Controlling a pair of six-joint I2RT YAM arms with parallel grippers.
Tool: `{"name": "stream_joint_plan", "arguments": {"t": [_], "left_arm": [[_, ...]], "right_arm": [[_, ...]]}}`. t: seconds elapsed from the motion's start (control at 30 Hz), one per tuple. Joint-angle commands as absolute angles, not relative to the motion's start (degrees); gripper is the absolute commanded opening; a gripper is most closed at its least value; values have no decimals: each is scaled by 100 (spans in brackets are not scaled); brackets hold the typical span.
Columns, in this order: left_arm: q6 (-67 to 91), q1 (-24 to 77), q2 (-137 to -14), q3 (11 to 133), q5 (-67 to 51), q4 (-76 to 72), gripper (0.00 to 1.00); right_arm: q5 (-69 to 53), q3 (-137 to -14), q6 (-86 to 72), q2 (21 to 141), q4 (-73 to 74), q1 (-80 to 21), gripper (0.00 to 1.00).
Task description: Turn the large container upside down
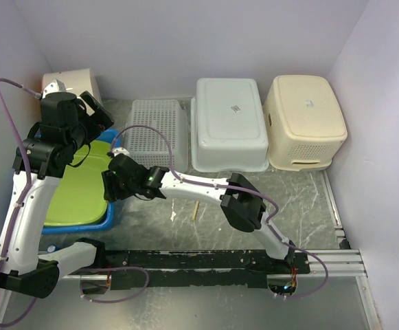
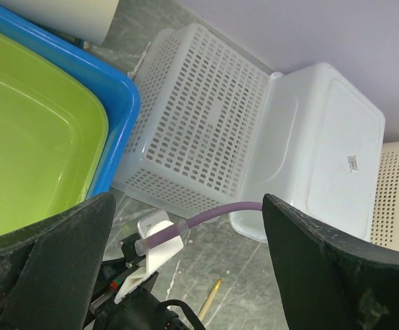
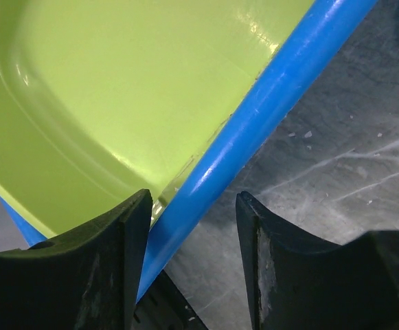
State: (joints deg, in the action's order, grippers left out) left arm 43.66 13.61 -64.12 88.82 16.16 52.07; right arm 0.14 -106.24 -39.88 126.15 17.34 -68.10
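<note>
The large container [image 1: 75, 192] is lime green inside with a blue rim. It stands open side up at the left of the table. My right gripper [image 1: 110, 182] is open at its right edge. In the right wrist view the blue rim [image 3: 254, 117] passes between the fingers of the right gripper [image 3: 194, 199], one finger over the green inside, the other over the table. My left gripper [image 1: 99, 113] is open and empty above the container's back right corner. The left wrist view shows the left gripper [image 2: 189, 203] and the container [image 2: 27, 151] below.
Three upturned containers line the back wall: a white perforated basket [image 1: 156, 134], a white tub [image 1: 230, 124] and a cream basket [image 1: 305, 120]. A beige bin [image 1: 75, 79] stands at the back left. A thin stick [image 1: 195, 210] lies mid-table.
</note>
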Motion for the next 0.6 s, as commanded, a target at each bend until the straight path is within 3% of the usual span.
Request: {"name": "stream_joint_plan", "arguments": {"t": [0.0, 0.27, 0.47, 0.57], "left_arm": [[4237, 1380, -6414, 8829, 1448, 4959, 99], [4134, 1380, -6395, 8733, 1517, 4941, 100], [4087, 1380, -6376, 8651, 1536, 4932, 100], [4070, 1380, -6399, 8630, 1581, 4962, 99]], "right_arm": [[52, -10521, -3653, 12651, 1650, -6820, 51], [-242, -10514, -3331, 12637, 1491, -6720, 46], [-477, -10213, -3402, 12548, 1160, -6569, 23], [-414, -10064, -3335, 12408, 1098, -6553, 16]]}}
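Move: The blue container's right rim already lies between the right hand's half-open fingers, about 1 cm ahead and 1 cm left, 1 cm below the hand point. The green tub's middle is some 10 cm left, 2 cm ahead and 5 cm lower; the grey basket some 15 cm right, 14 cm ahead and 4 cm lower. From the left hand, that rim lies roughly 10 cm back, 2 cm left and 25 cm below. Right fingers, already astride the blue container's right rim, close and pinch it, the hand easing about 1 cm forward. ##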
